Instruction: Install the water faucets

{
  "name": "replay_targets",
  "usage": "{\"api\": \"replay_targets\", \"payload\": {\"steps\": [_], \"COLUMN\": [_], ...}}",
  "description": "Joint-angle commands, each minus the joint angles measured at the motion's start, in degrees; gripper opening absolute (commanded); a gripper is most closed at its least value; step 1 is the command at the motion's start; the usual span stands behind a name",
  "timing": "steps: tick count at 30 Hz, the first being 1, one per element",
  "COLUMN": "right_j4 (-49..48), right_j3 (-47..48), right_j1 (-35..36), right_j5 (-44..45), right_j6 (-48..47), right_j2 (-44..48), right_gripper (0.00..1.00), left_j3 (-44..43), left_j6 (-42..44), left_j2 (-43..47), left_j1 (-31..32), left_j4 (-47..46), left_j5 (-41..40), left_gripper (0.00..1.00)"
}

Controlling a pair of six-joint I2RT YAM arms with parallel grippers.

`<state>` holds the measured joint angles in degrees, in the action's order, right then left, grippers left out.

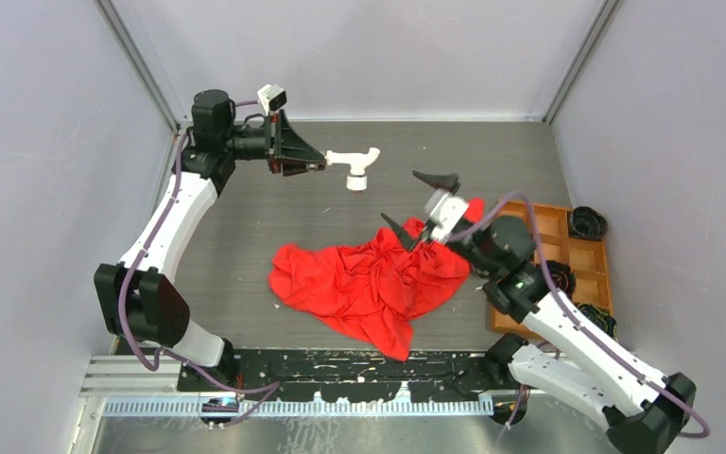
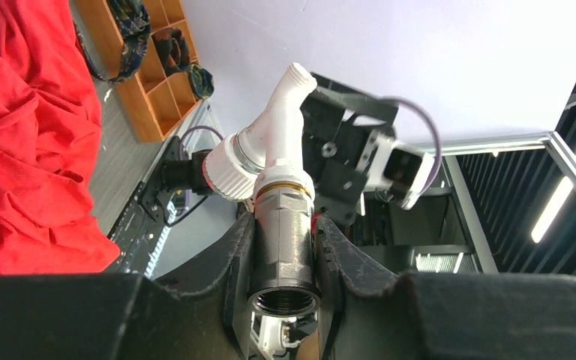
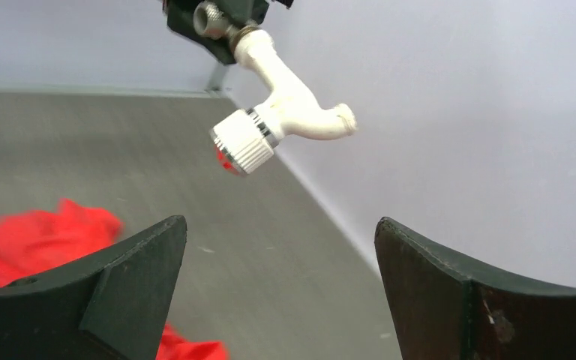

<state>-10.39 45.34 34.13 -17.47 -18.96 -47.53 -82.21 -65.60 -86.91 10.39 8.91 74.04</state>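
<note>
A white water faucet (image 1: 354,166) with a ribbed round knob (image 2: 229,169) hangs in the air over the far side of the table. Its brassy threaded end sits in a dark grey metal fitting (image 2: 285,240). My left gripper (image 2: 283,225) is shut on that fitting, one finger on each side. In the right wrist view the faucet (image 3: 292,105) sticks out of the left gripper at the top, knob pointing down and to the left. My right gripper (image 3: 281,232) is wide open with nothing between its fingers. It hovers just right of and below the faucet (image 1: 421,203).
A crumpled red cloth (image 1: 369,279) lies in the middle of the table, under the right gripper. An orange compartment tray (image 1: 577,246) with black coiled parts stands at the right edge. Grey walls close in the back and sides.
</note>
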Motion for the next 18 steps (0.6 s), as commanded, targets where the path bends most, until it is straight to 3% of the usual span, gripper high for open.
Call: {"api": "replay_targets", "payload": {"steps": [1, 5, 9, 18], "right_j4": [-24.24, -39.13, -59.08, -78.10], "right_j3": [-8.93, -13.22, -15.66, -12.39], "right_j1": [10.95, 18.51, 22.42, 25.66], "right_j5": [22.24, 31.60, 35.41, 35.51], "right_j6": [-36.57, -55.17, -69.30, -81.71], "right_j2": [-1.64, -8.53, -17.97, -30.06], "right_gripper": [1.00, 1.00, 1.00, 1.00], "left_j3": [-3.17, -3.37, -3.65, -3.96], "left_j6": [-0.73, -0.93, -1.02, -1.26], "left_j2": [0.18, -0.21, -0.65, -1.65], "left_j1": [-0.16, -0.12, -0.13, -0.13], "left_j4": [-2.14, -2.14, -2.14, -2.14], "left_j5": [0.01, -0.15, -0.05, 0.70], "left_gripper": [0.00, 0.00, 0.00, 0.00]}}
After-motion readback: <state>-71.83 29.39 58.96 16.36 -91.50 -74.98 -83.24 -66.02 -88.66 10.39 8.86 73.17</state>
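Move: The faucet, its fitting still held in the left hand's fingers, has its middle about 9 cm to the right hand's left, 6 cm ahead and perhaps 2 cm above; from the left hand it lies some 7 cm to the right, level fore and aft. The red cloth lies on the table about 34 cm below the right hand, 9 cm left and 5 cm back. Dipping, then rising, the open right hand shifts 5 cm left towards the faucet, rolling about 65 degrees. ##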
